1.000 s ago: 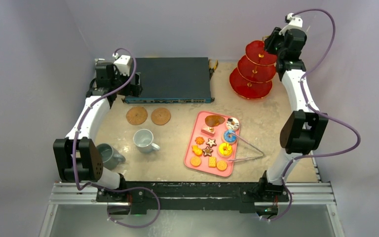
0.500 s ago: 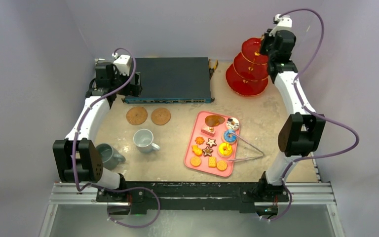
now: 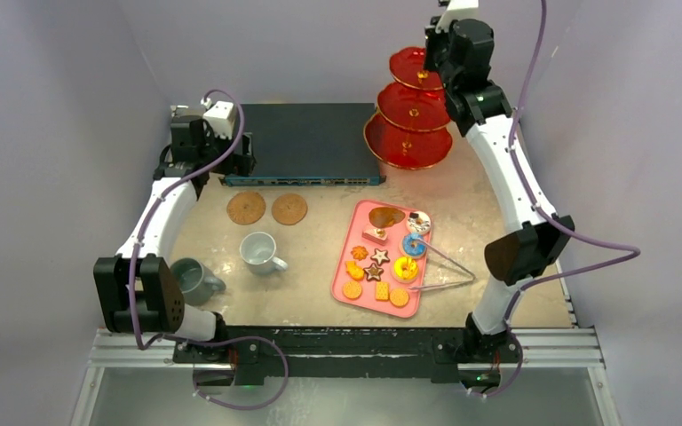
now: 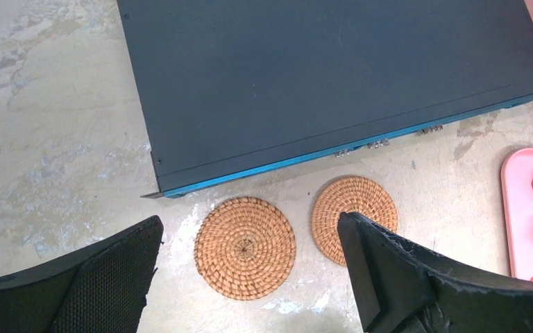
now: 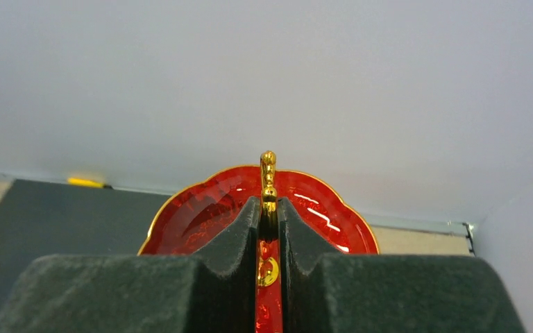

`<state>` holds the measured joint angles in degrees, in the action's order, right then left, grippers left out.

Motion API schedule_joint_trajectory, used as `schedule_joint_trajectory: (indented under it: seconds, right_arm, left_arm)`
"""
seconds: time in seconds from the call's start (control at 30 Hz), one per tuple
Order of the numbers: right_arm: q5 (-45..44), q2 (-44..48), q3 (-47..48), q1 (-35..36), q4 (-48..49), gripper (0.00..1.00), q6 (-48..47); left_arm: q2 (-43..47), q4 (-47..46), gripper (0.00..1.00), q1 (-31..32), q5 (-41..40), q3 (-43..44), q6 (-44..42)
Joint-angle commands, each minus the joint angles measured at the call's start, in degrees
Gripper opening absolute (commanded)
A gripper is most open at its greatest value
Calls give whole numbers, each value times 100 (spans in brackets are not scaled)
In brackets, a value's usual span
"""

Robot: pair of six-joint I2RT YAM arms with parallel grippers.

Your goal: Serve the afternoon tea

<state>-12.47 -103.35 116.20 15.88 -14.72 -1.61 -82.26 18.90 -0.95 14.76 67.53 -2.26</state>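
Observation:
The red three-tier stand (image 3: 408,140) hangs tilted at the back, its bottom tier overlapping the right end of the dark box. My right gripper (image 3: 430,64) (image 5: 268,208) is shut on its gold handle (image 5: 268,168) above the top tier (image 5: 201,211). My left gripper (image 3: 231,158) (image 4: 248,225) is open, high over two cork coasters (image 4: 245,246) (image 4: 361,201), also seen from above (image 3: 246,208) (image 3: 289,209). The white mug (image 3: 258,251) and grey mug (image 3: 194,278) stand front left. Toy pastries (image 3: 380,257) lie on the pink tray (image 3: 350,241).
The flat dark electronics box (image 3: 311,142) (image 4: 333,76) lies at the back centre, right behind the coasters. Metal tongs (image 3: 448,266) rest on the tray's right side, sticking out over the table. Purple walls close in the back and both sides.
My right gripper closed on the gold handle and has carried the stand up and to the left, from the back right corner to the box's right end. The left arm has stayed put.

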Motion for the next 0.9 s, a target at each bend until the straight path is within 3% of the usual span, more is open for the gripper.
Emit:
schedule_joint_trajectory:
  seconds: [0.0,0.63,0.87]
  right_arm:
    - [-221,126,893,167,39,0,-103]
    - [83,-93,1240,1084,482,0,110]
    - [174,-172,916,1274,888,0,258]
  left_arm:
    - [299,-177,99,-2,18,-76,37]
    - [415,-154,99,-2,-87,-298,111]
    - [398,-203,99,-2,-119,-271,182]
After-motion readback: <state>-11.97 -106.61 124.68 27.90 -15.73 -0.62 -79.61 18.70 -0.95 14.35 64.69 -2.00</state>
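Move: The right hand already holds the red tiered stand by its top handle, clear of the table. The black box's middle lies about 29 cm to that hand's left, level ahead and some 41 cm below. The pliers lie about 8 cm farther out than the hand and 5 cm left, the pink tray some 29 cm back and 9 cm left. From the left hand, the box's middle is about 12 cm ahead, 14 cm right and 18 cm down. Still gripping the stand, the right hand rises 5 cm and swings about 12 cm left towards the box. ##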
